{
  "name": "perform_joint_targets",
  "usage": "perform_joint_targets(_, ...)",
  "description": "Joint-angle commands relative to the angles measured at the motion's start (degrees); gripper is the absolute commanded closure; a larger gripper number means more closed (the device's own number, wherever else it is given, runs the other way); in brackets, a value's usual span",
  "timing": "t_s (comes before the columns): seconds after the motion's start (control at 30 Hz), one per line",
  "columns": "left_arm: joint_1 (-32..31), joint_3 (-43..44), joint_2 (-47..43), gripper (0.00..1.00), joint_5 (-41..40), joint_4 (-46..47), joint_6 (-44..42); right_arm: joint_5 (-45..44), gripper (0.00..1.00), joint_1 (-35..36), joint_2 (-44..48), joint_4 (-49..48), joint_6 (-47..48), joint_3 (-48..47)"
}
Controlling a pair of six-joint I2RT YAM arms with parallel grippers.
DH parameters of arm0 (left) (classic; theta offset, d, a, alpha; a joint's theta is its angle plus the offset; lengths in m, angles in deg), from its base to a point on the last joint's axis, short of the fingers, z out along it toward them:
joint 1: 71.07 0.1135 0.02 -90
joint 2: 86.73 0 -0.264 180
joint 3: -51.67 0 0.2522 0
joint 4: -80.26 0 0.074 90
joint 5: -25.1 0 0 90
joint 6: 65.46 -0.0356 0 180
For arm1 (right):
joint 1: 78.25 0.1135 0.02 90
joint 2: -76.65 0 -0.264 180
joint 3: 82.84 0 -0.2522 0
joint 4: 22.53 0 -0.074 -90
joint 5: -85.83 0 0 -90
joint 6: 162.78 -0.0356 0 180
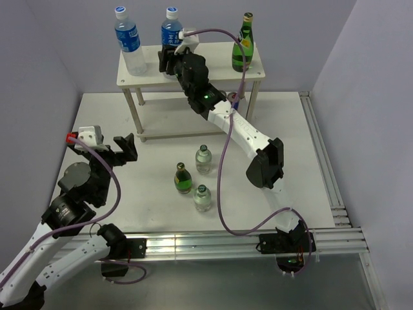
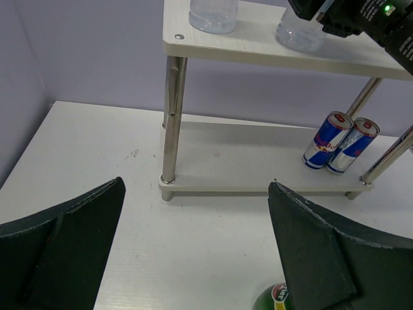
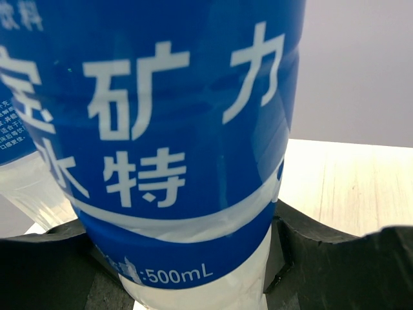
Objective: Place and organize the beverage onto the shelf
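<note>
The shelf (image 1: 213, 72) stands at the back of the table. On its top board my right gripper (image 1: 169, 62) is shut on a blue-labelled water bottle (image 1: 171, 27), whose base rests on the board (image 2: 298, 33). In the right wrist view the bottle (image 3: 168, 129) fills the space between the black fingers (image 3: 303, 245). A second water bottle (image 1: 129, 42) stands to its left and a green glass bottle (image 1: 242, 48) at the right end. My left gripper (image 1: 126, 148) hangs open over the table's left side, with nothing between its fingers (image 2: 322, 252).
Three small bottles stand mid-table: one green (image 1: 182, 179), two clear (image 1: 203, 159) (image 1: 202, 198). Two Red Bull cans (image 2: 328, 140) (image 2: 352, 145) sit at the right of the shelf's lower board (image 2: 258, 161). The green bottle's top (image 2: 274, 300) shows to the right of my left gripper.
</note>
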Motion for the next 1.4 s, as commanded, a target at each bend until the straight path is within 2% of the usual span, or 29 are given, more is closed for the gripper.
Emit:
perform_joint_targets(0.0,-0.47,-0.49,-1.35,0.01,-0.9,2.96,-1.06,2.2,1.0,-0.39,1.09,-8.8,-0.6,-3.01)
perform_joint_targets(0.07,-0.47,-0.57,-1.36,0.01,-0.82,2.78,-0.8,2.64,0.96,-0.39,0.91,-8.98,-0.77,-2.56)
perform_joint_targets(0.17,-0.47,-0.75,-1.44,0.01,-0.47,2.78,-0.36,3.17,0.67,-0.21,0.47,-8.46,-0.51,-2.12)
perform_joint_targets(0.2,-0.47,-0.83,-1.44,0.01,-0.38,2.78,-0.27,3.44,0.49,-0.21,0.39,-8.37,-0.51,-1.86)
perform_joint_targets(0.27,-0.47,-0.92,-1.79,0.01,-0.2,2.78,-0.18,3.7,0.34,-0.21,0.21,-8.45,-0.42,-1.42)
perform_joint_targets(0.3,-0.47,-1.01,-2.06,0.01,-0.2,2.96,-0.18,3.79,0.22,-0.21,0.03,-8.45,-0.33,-1.16)
perform_joint_targets(0.43,-0.47,-1.36,-2.94,0.01,-0.2,3.13,-0.18,3.7,0.05,-0.04,-0.49,-8.54,-0.07,-1.07)
perform_joint_targets(0.73,-0.47,-1.36,-3.11,0.01,0.06,3.13,-0.09,3.17,0.05,0.58,-0.23,-9.16,-0.51,1.13)
perform_joint_targets(0.87,-0.47,-1.54,-3.29,0.01,0.15,3.31,-0.01,2.65,0.05,1.11,1.87,-10.21,-0.33,6.39)
perform_joint_targets(0.9,-0.47,-1.54,-3.29,0.01,0.15,3.31,0.08,2.73,0.0,1.19,2.75,-10.3,-0.24,7.1)
perform_joint_targets(1.07,-0.47,-1.71,-3.11,0.01,0.41,3.14,0.26,3.44,0.0,1.81,5.65,-11.52,0.11,12.63)
perform_joint_targets(1.37,-0.47,-1.8,-3.82,0.01,0.41,3.13,0.17,2.82,0.0,1.81,4.69,-9.77,-0.24,10.18)
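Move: The blue-labelled bottle is already upright-ish in the right hand's fingers, gripped low on its label, its middle about 3 cm above the hand point and directly in line with it. The other blue bottle stands level with it, about 11 cm to the left. The green bottle is about 22 cm to the right, also level. From the idle left hand, the held bottle's middle is roughly 28 cm ahead, 21 cm right and 10 cm up. The blue-labelled bottle on the shelf top is let go as the right hand's fingers spread from their grip to fully open. The hand first rises about 2 cm, then sinks some 4 cm down along the bottle towards the board, drifting about 2 cm left towards the other blue bottle and ending slightly back, with the open fingers still either side of the bottle. ##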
